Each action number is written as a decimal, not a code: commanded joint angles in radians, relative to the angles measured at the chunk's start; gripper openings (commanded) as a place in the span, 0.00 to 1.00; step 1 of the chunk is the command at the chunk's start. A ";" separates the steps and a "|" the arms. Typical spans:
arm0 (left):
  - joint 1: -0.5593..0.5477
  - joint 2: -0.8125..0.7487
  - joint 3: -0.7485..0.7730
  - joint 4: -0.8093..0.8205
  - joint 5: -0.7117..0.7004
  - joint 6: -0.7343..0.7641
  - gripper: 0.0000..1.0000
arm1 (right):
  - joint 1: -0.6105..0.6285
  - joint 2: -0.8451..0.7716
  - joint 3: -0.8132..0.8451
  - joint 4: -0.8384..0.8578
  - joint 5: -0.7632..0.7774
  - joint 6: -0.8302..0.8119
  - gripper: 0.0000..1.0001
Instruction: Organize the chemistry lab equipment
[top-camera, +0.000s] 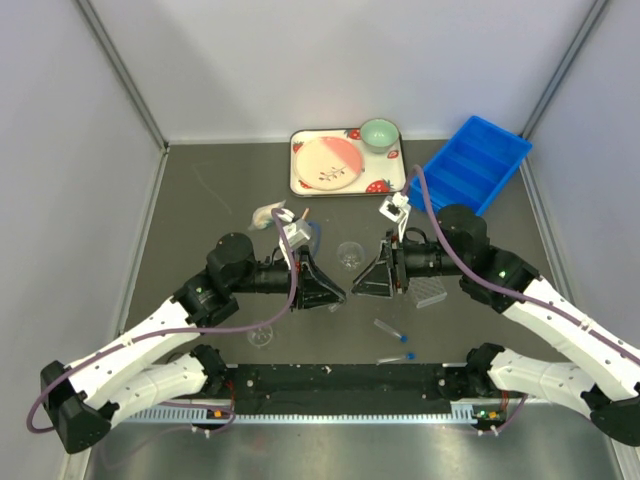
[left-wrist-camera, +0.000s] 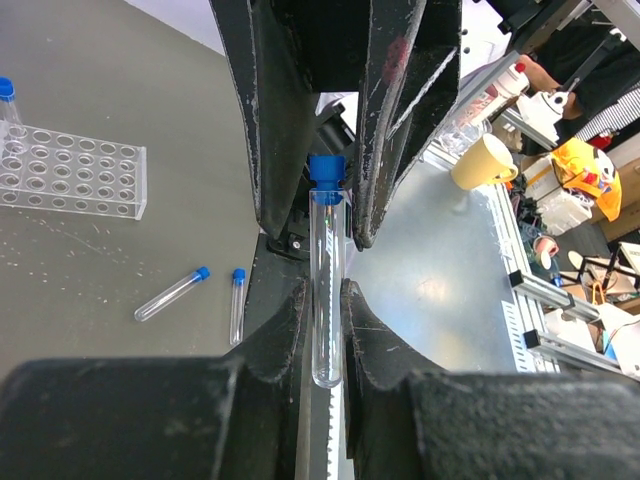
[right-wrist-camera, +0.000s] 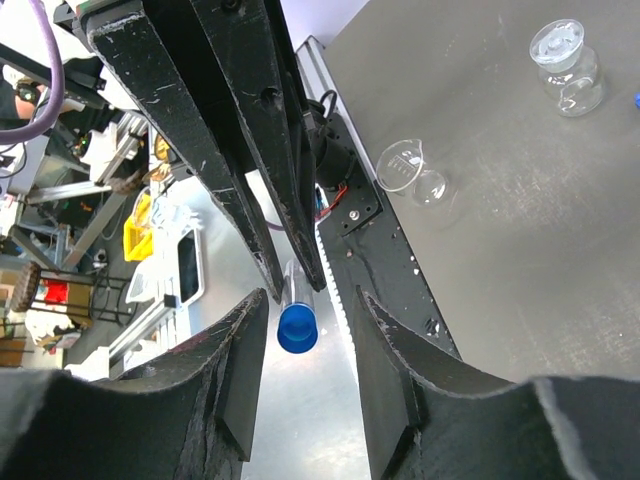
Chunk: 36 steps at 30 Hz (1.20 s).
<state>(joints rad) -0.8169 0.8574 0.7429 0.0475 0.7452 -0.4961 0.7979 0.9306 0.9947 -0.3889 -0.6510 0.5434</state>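
Over the table's middle my two grippers meet tip to tip. The left gripper (top-camera: 337, 296) (left-wrist-camera: 322, 288) is shut on a thin clear blue-capped tube (left-wrist-camera: 327, 240), which it grips near the rounded bottom. The tube's blue cap (right-wrist-camera: 298, 328) points into my right gripper (top-camera: 359, 288) (right-wrist-camera: 308, 300). That gripper is open, with a jaw on either side of the cap and a gap to each. The clear tube rack (top-camera: 430, 293) (left-wrist-camera: 70, 170) lies under the right arm. Two loose tubes (top-camera: 387, 327) (left-wrist-camera: 172, 294) lie near the front edge. Small glass beakers (top-camera: 348, 254) (right-wrist-camera: 410, 172) stand on the table.
A strawberry-print tray (top-camera: 300, 170) with a pink plate and a green bowl sits at the back. A blue bin (top-camera: 470, 165) lies at the back right. Another beaker (top-camera: 262, 335) stands by the left arm, and a lidded glass jar (right-wrist-camera: 567, 68) is in the right wrist view.
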 joint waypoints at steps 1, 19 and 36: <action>0.009 -0.001 -0.005 0.061 0.022 -0.001 0.00 | 0.015 -0.007 0.025 0.051 0.005 -0.002 0.38; 0.025 0.002 -0.030 0.081 0.034 -0.006 0.00 | 0.024 0.019 0.044 0.073 0.014 0.009 0.22; 0.056 0.009 -0.017 0.074 0.051 -0.004 0.00 | 0.041 0.019 0.033 0.070 0.019 0.009 0.06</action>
<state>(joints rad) -0.7734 0.8619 0.7143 0.0704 0.7979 -0.4999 0.8181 0.9504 0.9958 -0.3641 -0.6212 0.5514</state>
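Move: The right hand's open fingers already straddle the blue cap of the test tube, which lies about 1 cm to its left, level in depth and some 1 cm above. From the left hand, which still grips the tube's lower end, the cap is about 5 cm right and 1 cm ahead, at its own height. On the table, some 29 cm below the right hand, a loose tube lies 6 cm right and 2 cm ahead; the tube rack is 14 cm right and 13 cm ahead. Almost in place, the right hand creeps about half a centimetre left towards the left hand while its fingers close in stages from well under half open, until they pinch the cap end of the tube. The left hand keeps its grip and sinks about 1 cm, bringing the cap down between those fingers. ##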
